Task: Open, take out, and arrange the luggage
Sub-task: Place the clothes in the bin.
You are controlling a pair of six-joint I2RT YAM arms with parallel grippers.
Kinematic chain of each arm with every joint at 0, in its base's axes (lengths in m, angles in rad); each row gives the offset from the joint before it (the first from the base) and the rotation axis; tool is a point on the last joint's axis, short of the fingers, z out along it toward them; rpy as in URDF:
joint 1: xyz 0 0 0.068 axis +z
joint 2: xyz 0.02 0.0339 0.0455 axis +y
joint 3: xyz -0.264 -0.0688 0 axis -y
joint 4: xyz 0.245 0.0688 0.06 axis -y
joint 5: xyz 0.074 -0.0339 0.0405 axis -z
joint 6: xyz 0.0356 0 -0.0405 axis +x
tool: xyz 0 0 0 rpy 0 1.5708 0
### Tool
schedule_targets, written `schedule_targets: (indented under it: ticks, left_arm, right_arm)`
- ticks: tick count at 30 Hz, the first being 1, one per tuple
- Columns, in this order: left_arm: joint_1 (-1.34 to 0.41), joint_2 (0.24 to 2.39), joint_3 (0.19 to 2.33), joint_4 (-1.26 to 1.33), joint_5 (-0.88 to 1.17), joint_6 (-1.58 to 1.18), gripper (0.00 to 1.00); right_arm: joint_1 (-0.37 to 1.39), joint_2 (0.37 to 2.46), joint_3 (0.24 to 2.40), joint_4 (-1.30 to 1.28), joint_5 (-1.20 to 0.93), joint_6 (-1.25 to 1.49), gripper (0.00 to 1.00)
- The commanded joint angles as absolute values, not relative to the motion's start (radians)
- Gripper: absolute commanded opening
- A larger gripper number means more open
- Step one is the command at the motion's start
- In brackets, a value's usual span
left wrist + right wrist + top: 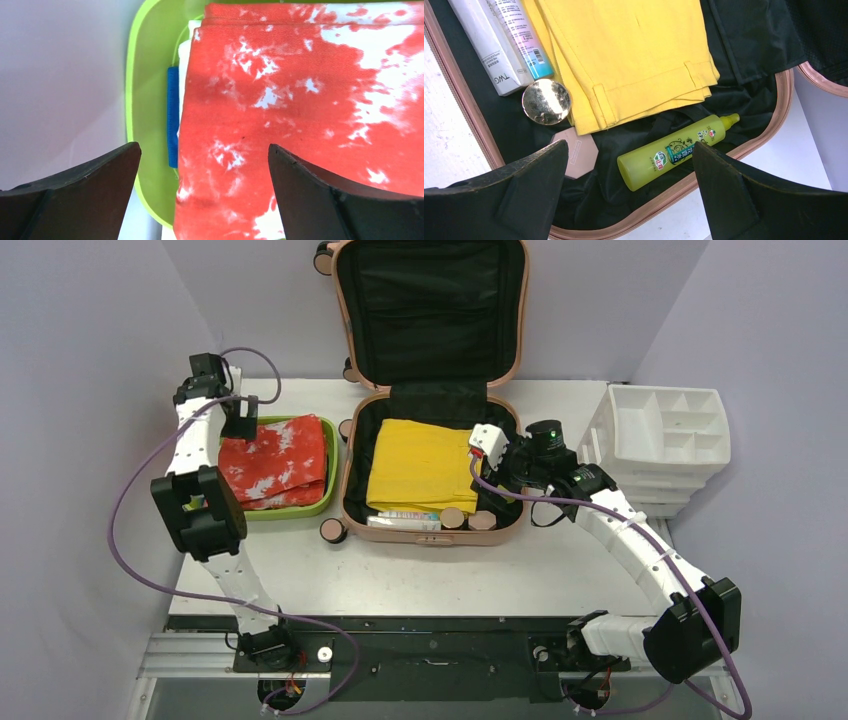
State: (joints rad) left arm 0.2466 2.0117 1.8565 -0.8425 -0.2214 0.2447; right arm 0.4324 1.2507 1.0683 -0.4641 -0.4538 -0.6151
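The salmon-pink luggage (346, 480) lies open at the back middle of the table, its black-lined lid standing upright. In it lie a folded yellow garment (420, 465), white tubes (405, 518) and one round jar (453, 517). My right gripper (490, 455) hovers open over its right side. Below its fingers are a yellow-green bottle (674, 152), a pink hexagonal case (581, 155) and the luggage rim (664, 202). My left gripper (238, 418) is open above a red-and-white cloth (300, 100), holding nothing.
The cloth lies folded in a lime-green tub (300, 508) left of the luggage, with a blue strip (173, 115) and something white under it. A white drawer organizer (665, 435) stands at the back right. Purple walls close in both sides.
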Motion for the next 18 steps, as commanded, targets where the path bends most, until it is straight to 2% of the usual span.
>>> schedule_targets:
  ticks: [1, 6, 10, 11, 15, 18]
  left_arm:
    - [0.230, 1.833, 1.792, -0.715, -0.192, 0.206, 0.96]
    - [0.153, 1.712, 1.659, -0.735, -0.124, 0.285, 0.98]
    - [0.151, 1.683, 1.570, -0.785, -0.124, 0.299, 0.76]
    - [0.162, 1.680, 1.540, -0.787, -0.126, 0.301, 0.66]
    - [0.225, 1.674, 1.473, -0.782, -0.127, 0.314, 0.51]
    - [0.276, 1.678, 1.437, -0.768, -0.136, 0.328, 0.44]
  right_arm:
    - [0.426, 1.219, 1.065, -0.426, -0.483, -0.609, 0.90]
    - [0.425, 1.215, 1.064, -0.428, -0.482, -0.610, 0.90]
    - [0.425, 1.212, 1.060, -0.426, -0.486, -0.611, 0.90]
    - [0.425, 1.212, 1.060, -0.426, -0.485, -0.612, 0.90]
    - [0.425, 1.214, 1.060, -0.427, -0.494, -0.612, 0.90]
    - [0.425, 1.213, 1.059, -0.428, -0.496, -0.612, 0.90]
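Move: The empty left hand hovers over the left part of the bin; the red clothes' middle is about 8 cm to its right, 1 cm ahead and 10 cm below. The green bin's middle is 7 cm right, level with the hand and 12 cm down; the suitcase's near left wheel is some 17 cm right and 14 cm back. From the right hand, the red clothes lie roughly 44 cm left and 12 cm ahead. Left hand arcs 6 cm up and right, then back about 7 cm and down over red clothes, half closing. ##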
